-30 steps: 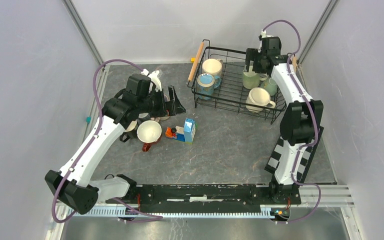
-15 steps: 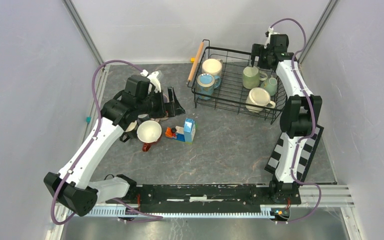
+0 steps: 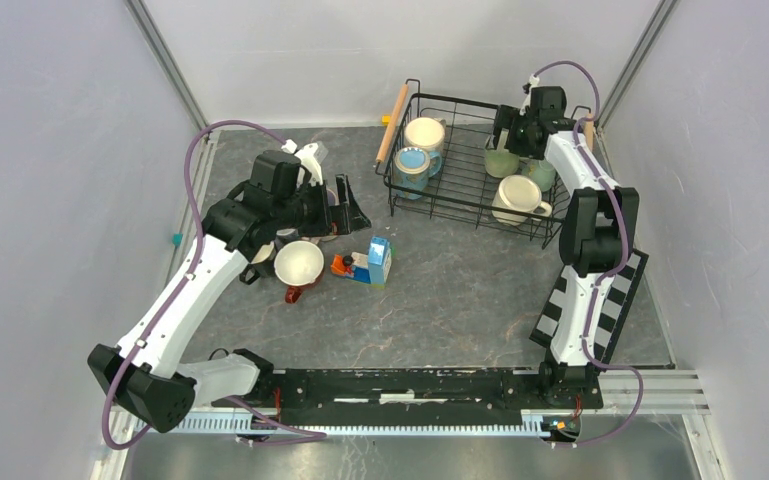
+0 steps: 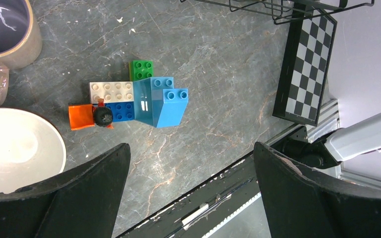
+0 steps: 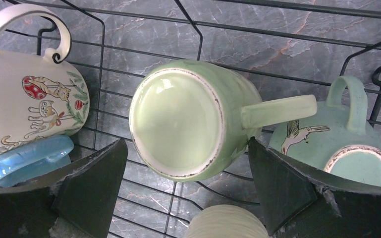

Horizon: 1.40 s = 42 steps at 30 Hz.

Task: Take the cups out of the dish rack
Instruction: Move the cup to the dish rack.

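Observation:
The black wire dish rack [image 3: 460, 192] at the back right holds several cups. In the right wrist view a pale green cup [image 5: 183, 119] lies upside down with its handle pointing right. Around it are a teal bird cup [image 5: 344, 148], a cream cat-print cup [image 5: 27, 99], a blue cup [image 5: 25, 157] and a ribbed cream cup [image 5: 228, 223]. My right gripper [image 5: 187, 148] hovers open over the pale green cup [image 3: 501, 162], one finger on each side, not gripping. My left gripper [image 4: 190, 148] is open and empty above the table. It is near a white-lined cup [image 4: 15, 148] and a pink-beige cup [image 4: 7, 34].
A blue, white, green and orange toy block cluster [image 4: 138, 101] sits on the table just ahead of the left gripper [image 3: 348, 208]. A checkerboard panel [image 4: 304, 64] lies at the right. The rack's wooden handle [image 3: 393, 125] juts out on its left side.
My right gripper came down toward the pale green cup. The left arm has barely moved.

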Each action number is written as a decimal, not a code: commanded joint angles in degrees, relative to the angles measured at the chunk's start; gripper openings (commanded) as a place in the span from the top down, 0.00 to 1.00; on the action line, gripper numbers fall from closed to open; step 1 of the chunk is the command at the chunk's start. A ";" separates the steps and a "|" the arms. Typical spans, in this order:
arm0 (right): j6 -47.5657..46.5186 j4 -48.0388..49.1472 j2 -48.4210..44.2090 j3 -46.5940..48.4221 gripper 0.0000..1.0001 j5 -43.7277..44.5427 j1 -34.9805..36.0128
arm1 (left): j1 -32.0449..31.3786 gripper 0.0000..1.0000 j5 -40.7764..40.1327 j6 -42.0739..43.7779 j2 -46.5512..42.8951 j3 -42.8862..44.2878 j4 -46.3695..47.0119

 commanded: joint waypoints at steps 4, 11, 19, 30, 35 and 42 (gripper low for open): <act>2.82 4.46 0.36 0.95 0.02 -0.38 1.51 | -0.18 0.00 0.82 3.27 -0.43 -0.30 1.84; 5.43 6.02 0.14 0.07 0.02 -0.34 3.63 | -0.13 0.00 0.88 3.33 0.09 -0.39 1.84; 8.82 8.99 -0.15 -1.27 0.02 -0.94 6.16 | -0.15 0.00 0.61 3.43 0.29 -0.56 1.90; 9.89 10.97 -1.89 -3.84 0.02 -0.35 11.13 | -0.18 0.00 0.46 3.34 0.22 -1.01 2.08; 4.69 9.39 -4.76 -4.52 0.02 3.74 11.08 | -0.13 0.00 0.45 3.42 -0.57 -1.69 2.02; -2.59 8.80 -7.57 -3.90 0.02 2.88 10.98 | -0.13 0.00 0.35 3.51 -0.77 -2.12 2.03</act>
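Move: The green cup stands upside down between the right hand's open fingers, about 1 cm ahead and 4 cm below. The cream cup is some 17 cm left and 5 cm ahead, the blue cup about 21 cm left and 2 cm back, the bird cup roughly 9 cm right and 3 cm back. From the left hand the green cup lies about 31 cm ahead, 35 cm right and 18 cm below. The right hand sweeps about 11 cm left, fingers staying open, its right finger pushing the green cup towards the cream cup. ##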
